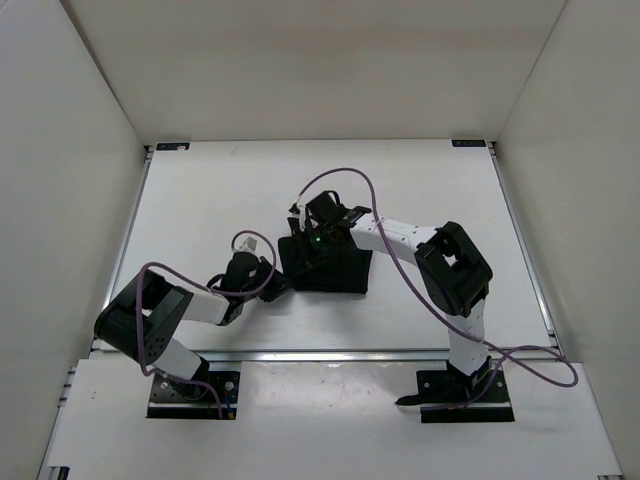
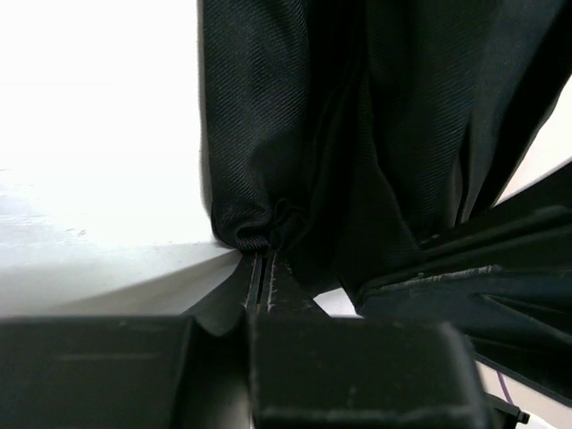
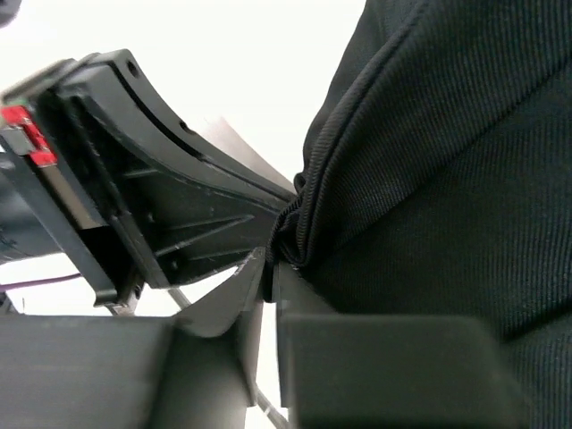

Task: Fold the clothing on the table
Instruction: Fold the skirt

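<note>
The black clothing (image 1: 338, 268) lies bunched into a rough square near the middle of the white table (image 1: 200, 200). My left gripper (image 1: 278, 284) is at its near left corner. In the left wrist view that gripper (image 2: 263, 257) is shut on a gathered hem of the clothing (image 2: 357, 116). My right gripper (image 1: 318, 240) is at the same corner of the cloth. Seen from the right wrist, it (image 3: 273, 261) is shut on a folded edge of the clothing (image 3: 447, 179). The two grippers are close together, and the cloth hangs in pleats between them.
White walls enclose the table on three sides. Thin metal rails (image 1: 522, 250) run along its edges. A purple cable (image 1: 385, 225) loops over the right arm, another (image 1: 160, 270) over the left. The other arm's black gripper body (image 3: 134, 179) fills the left of the right wrist view.
</note>
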`<state>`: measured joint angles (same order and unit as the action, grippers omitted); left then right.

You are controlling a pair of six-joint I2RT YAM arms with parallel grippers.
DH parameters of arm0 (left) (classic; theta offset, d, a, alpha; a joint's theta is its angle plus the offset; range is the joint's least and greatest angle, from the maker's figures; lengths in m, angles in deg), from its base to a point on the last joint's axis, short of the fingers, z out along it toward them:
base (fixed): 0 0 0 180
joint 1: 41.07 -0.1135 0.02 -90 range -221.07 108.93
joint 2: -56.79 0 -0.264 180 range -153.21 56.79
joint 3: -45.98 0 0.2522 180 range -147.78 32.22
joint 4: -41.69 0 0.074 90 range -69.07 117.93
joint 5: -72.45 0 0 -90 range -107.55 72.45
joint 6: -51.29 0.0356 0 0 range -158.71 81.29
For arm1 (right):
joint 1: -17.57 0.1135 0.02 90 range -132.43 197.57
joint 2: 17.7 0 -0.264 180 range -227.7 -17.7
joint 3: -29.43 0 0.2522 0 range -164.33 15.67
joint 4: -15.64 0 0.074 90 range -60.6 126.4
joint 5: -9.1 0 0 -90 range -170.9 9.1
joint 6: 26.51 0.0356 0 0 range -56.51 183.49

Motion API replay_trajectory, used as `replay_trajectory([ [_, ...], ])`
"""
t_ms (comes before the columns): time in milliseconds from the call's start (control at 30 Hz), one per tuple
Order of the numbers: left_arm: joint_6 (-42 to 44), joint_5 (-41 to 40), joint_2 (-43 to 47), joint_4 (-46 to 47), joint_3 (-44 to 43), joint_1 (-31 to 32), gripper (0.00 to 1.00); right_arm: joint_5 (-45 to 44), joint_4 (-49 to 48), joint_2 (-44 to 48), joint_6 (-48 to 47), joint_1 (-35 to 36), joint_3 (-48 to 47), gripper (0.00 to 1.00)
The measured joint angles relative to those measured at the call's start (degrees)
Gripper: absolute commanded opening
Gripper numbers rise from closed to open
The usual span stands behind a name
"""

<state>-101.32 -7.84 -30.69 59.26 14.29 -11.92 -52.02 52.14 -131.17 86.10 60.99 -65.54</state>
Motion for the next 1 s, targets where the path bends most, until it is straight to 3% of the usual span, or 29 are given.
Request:
replay_trajectory([
  [267,0.20,0.26,4.15,-1.90,2.12,-1.70,0.44,4.24,-0.96,3.26,-2.27,-0.02,1.31,0.45],
  [400,0.11,0.46,8.39,-3.72,3.93,-3.58,0.55,7.76,-3.02,13.57,-2.73,-1.07,4.68,0.46],
  [533,0.24,0.28,14.58,-7.48,6.29,-5.49,0.56,10.36,-8.39,27.15,-2.47,-4.26,11.34,0.46],
  [633,0.94,0.55,21.66,-12.98,7.58,-7.06,0.65,11.26,-12.26,36.96,-1.55,-8.37,18.38,0.49],
  [667,1.49,1.16,24.87,-15.21,7.69,-7.98,0.76,11.17,-13.03,40.02,-1.29,-10.01,20.72,0.51],
  [700,2.51,2.21,28.00,-17.22,7.65,-9.09,0.99,10.93,-12.94,42.77,-1.14,-11.63,22.73,0.49],
  [833,8.57,8.79,37.55,-30.56,1.38,-16.24,0.99,10.45,-11.50,50.86,-1.55,-19.69,27.21,0.48],
  [1000,19.50,13.73,38.07,-46.95,-19.06,-17.16,0.98,11.43,-9.94,55.10,-2.93,-28.13,31.50,0.49],
])
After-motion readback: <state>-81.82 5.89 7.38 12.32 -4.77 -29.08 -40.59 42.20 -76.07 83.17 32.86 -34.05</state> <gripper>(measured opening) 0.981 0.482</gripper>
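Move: Just at the left fingertips is the skirt's near left corner, still pinched; the folded skirt's middle lies about 8 cm to the right of that hand and 5 cm farther out, at roughly table height. The right hand still pinches the folded-over side edge above it: the skirt's middle is some 6 cm to its right, level with it fore and aft, and about 4 cm below, the near left corner roughly 4 cm back and 4 cm left of it. Opening on the skirt, both grippers let go of it and draw apart. The left slides away low to its left, about 7 cm and slightly back, then lifts some 16 cm, ending wide open. The right, opening about halfway, first climbs steeply off the cloth, then swings some 18 cm right over the skirt, its fingers tilting up towards level. ##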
